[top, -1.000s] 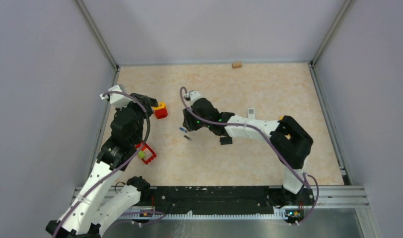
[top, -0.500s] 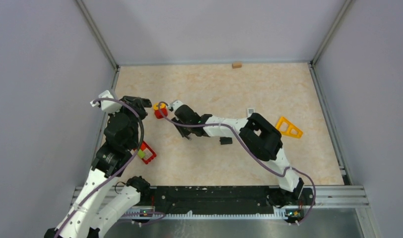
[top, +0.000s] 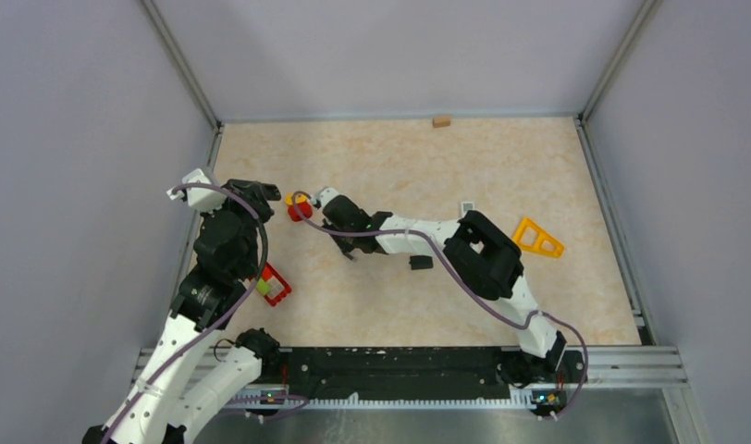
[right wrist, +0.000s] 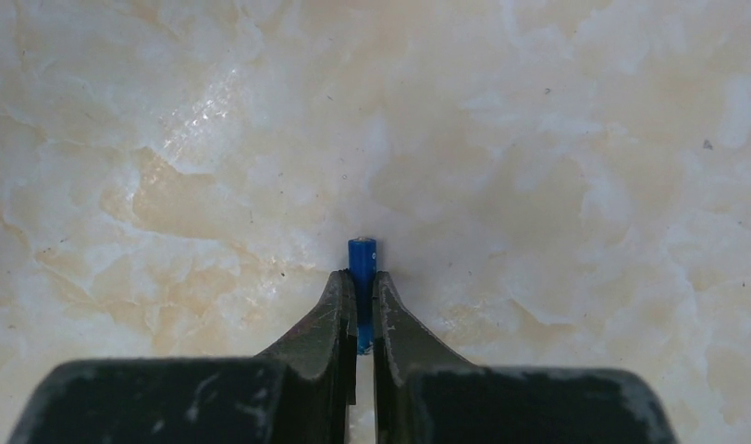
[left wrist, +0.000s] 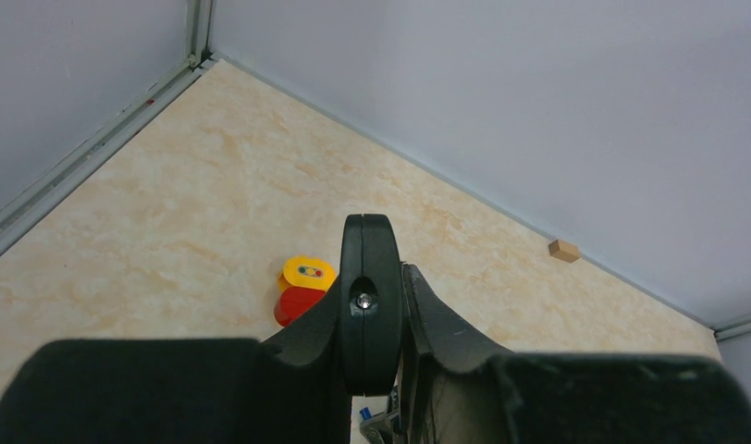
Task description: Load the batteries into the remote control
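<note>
My right gripper is shut on a blue battery that lies on the marbled table; its tip pokes out past the fingertips. From above, the right gripper reaches far left, low over the table, and hides that battery. A small dark battery lies just beside it. My left gripper is shut on a black slim thing seen end-on, with a seam down its middle and a shiny dot; it looks like the remote control. The left gripper hovers at the table's left side.
A red and yellow toy stands between the two grippers. A flat black square piece lies under the right forearm. A small white bar, an orange triangle, a red box and a wooden block are also there.
The right arm swung left and down onto the blue battery, and its jaws closed on it. The left gripper drew back a little to the left of the toy.
</note>
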Motion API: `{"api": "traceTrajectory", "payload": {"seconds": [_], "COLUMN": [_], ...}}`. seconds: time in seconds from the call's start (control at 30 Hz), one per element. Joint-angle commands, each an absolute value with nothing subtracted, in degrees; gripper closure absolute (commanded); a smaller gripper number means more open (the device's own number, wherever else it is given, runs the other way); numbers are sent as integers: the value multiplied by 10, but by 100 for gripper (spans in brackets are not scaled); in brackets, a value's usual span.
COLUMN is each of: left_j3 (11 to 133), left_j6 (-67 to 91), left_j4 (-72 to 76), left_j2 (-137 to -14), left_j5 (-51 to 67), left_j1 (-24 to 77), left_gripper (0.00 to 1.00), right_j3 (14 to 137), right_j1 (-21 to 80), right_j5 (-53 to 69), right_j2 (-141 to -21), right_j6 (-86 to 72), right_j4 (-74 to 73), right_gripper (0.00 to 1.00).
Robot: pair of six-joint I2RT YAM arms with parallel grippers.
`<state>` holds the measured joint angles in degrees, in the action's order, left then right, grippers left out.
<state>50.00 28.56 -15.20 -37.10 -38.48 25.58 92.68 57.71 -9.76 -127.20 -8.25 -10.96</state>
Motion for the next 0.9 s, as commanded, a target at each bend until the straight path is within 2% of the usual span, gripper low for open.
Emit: {"api": "traceTrajectory", "payload": {"seconds": [0.0, 0.1, 0.27, 0.5, 0.6, 0.87], "left_j3": [514, 506, 496, 501, 500, 515], "left_j6": [280, 281, 286, 289, 277, 283], "left_j4": [-141, -132, -116, -94, -70, 13], "left_j2": [-364, -359, -360, -402, -430, -545], "left_j5": [-389, -376, -337, -236, -147, 199], "left_j1": [254, 254, 254, 254, 254, 254], "left_gripper": [100, 100, 100, 100, 100, 100], "right_j3": [918, 855, 699, 492, 456, 422], "right_j1": [579, 578, 571, 561, 559, 558], "right_j5": [-152, -166, -153, -83, -50, 44], "right_j2": [-1257, -1193, -1016, -791, -708, -555], "right_j6": [-83, -73, -53, -13, -4, -5], "right_j4": [-96, -31, 116, 289, 315, 327], "right_gripper": [100, 100, 100, 100, 100, 100]}}
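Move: Between the right hand's fingertips, down at the table, is the blue battery; the black remote it is meant for hangs in the left hand, about 31 cm higher, 13 cm left and 4 cm back. The dark battery lies 2 cm right and 4 cm back of the blue one, the red-yellow toy 10 cm left and 8 cm farther out. From the left hand the blue battery lies about 5 cm ahead, 13 cm right and 31 cm below. Lifting the already pinched blue battery off the table, the right hand first edges right, then rises about 30 cm while drawing right and back, its wrist swinging up until the downward-slanting fingers point roughly level, leftward and forward, at the remote. After a short wait the left hand, keeping the black remote, sweeps some 13 cm right, sinks slightly and turns clockwise to meet it. ##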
